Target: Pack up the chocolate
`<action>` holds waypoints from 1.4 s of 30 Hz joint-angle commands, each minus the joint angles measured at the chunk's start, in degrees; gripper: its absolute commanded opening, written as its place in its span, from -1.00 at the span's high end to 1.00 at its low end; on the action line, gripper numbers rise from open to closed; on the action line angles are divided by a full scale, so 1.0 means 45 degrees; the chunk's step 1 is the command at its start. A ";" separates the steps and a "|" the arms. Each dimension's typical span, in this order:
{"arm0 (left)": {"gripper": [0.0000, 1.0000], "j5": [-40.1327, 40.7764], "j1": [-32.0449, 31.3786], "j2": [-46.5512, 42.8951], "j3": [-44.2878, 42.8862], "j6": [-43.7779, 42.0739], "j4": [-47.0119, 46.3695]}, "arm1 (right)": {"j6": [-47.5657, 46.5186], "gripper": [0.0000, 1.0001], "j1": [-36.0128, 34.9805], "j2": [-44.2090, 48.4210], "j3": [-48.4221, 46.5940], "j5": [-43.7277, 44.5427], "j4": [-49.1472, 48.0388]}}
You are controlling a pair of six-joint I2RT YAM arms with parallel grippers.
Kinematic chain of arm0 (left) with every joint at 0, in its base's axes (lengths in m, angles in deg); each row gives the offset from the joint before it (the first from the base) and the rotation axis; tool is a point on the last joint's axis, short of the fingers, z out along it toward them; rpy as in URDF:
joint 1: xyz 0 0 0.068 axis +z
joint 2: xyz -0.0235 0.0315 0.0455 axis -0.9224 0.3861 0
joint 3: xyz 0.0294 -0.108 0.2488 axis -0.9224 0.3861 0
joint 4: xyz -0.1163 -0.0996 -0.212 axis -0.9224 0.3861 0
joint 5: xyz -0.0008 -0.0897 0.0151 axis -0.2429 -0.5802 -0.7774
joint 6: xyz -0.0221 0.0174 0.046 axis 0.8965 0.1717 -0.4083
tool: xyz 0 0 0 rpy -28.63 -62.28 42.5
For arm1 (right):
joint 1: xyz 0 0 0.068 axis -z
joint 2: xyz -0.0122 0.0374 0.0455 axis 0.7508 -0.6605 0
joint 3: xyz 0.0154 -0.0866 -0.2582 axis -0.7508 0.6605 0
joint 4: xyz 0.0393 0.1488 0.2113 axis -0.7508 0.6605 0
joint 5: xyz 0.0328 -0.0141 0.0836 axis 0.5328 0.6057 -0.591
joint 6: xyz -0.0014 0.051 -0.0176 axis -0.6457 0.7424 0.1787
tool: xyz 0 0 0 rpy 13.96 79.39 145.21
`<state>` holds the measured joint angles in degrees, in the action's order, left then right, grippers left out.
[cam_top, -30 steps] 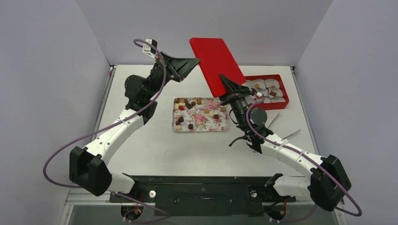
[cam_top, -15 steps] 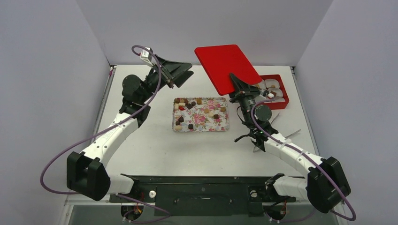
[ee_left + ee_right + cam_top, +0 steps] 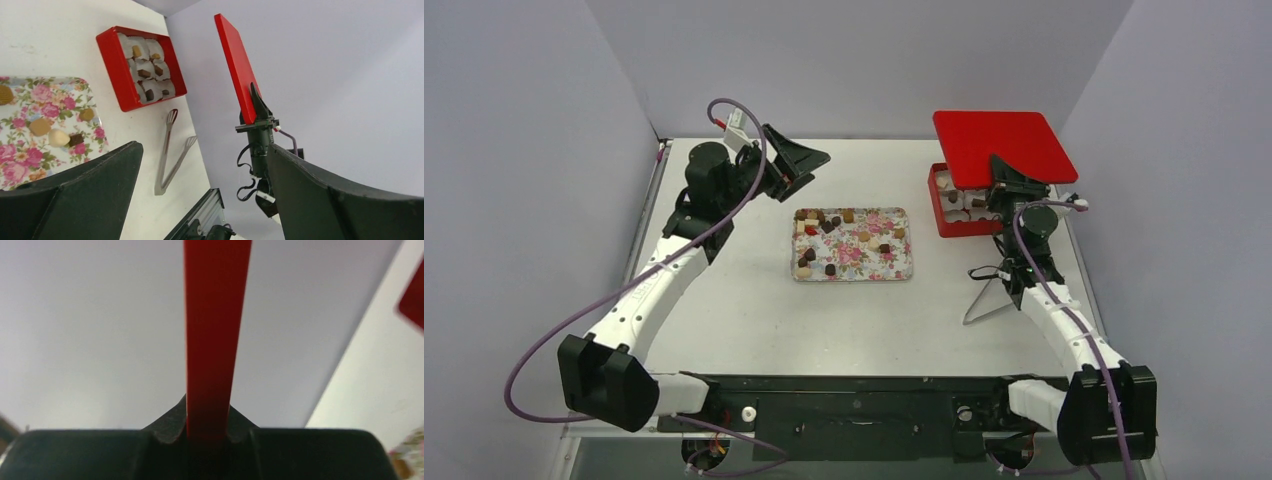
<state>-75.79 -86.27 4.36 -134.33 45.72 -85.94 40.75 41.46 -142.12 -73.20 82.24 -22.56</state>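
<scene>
Several pieces of chocolate, dark brown, tan and cream, lie scattered on the flower-patterned tray. More chocolate sits in white paper cups inside the red box. My right gripper is shut on the near edge of the flat red lid, held above the box and hiding the back part of it. In the right wrist view the lid runs edge-on between the jaws of the right gripper. My left gripper hangs open and empty over the table's back left, as the left wrist view confirms.
Metal tongs lie on the table near the right arm, in front of the box; they also show in the left wrist view. Grey walls close in the back and both sides.
My left gripper let go of the red lid, opened and drew back to the left. The right arm swung the lid to the right, from beside the tray to above the red box.
</scene>
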 commanded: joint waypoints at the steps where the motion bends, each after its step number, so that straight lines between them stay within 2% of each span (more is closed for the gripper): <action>1: -0.88 -0.0183 0.0125 0.0232 -0.0567 -0.0989 0.0740 | -0.1834 1.00 0.1332 -0.0773 -0.1145 -0.0911 0.2976; 6: -0.88 -0.0494 0.0144 0.0590 -0.0629 -0.1273 0.0760 | -0.3058 1.00 0.2178 -0.2888 -0.2848 -0.1689 0.3787; 11: -0.88 -0.0693 0.0141 0.1296 -0.0825 -0.1281 0.0618 | -0.3263 1.00 0.2467 -0.4834 -0.3376 -0.2225 0.2925; 19: -0.88 -0.0638 0.0028 0.2467 -0.1611 -0.1387 0.0597 | -0.3623 1.00 0.2386 -0.6788 -0.3781 -0.2289 0.2078; 27: -0.88 -0.0521 -0.0184 0.3077 -0.1736 -0.1613 0.0721 | -0.3690 1.00 0.2264 -0.6965 -0.3919 -0.2241 0.1405; 32: -0.88 -0.0493 -0.0205 0.3180 -0.1649 -0.1707 0.0754 | -0.4350 1.00 0.2035 -0.6118 -0.4341 -0.1428 0.2266; 42: -0.88 -0.0458 -0.0235 0.3011 -0.1444 -0.1876 0.1223 | -0.4370 1.00 0.1863 -0.6442 -0.5635 -0.0645 0.3447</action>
<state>-77.62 -87.12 18.59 -139.27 38.77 -80.37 21.67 50.10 -173.14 -94.93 75.29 -7.98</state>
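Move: The red box that the held lid is being taken to lies about 14 cm ahead of the right hand, 7 cm to its right and some 31 cm below. The tongs are roughly 6 cm nearer the base than this hand and 9 cm to its right. The chocolate tray lies 4 cm ahead and 24 cm to its left, both about 33 cm down. From the left hand, the box is some 18 cm ahead, 37 cm right and 34 cm below. Still pinching the red lid by its near edge, the right hand carries it steeply down about 19 cm and forward, with an early swing of 5 cm right, then lifts back some 6 cm while easing on forward over the box, 12 cm in all. Its wrist tips the fingers down and rolls the left side lower. The open, empty left hand sinks about 9 cm, edging forward. ##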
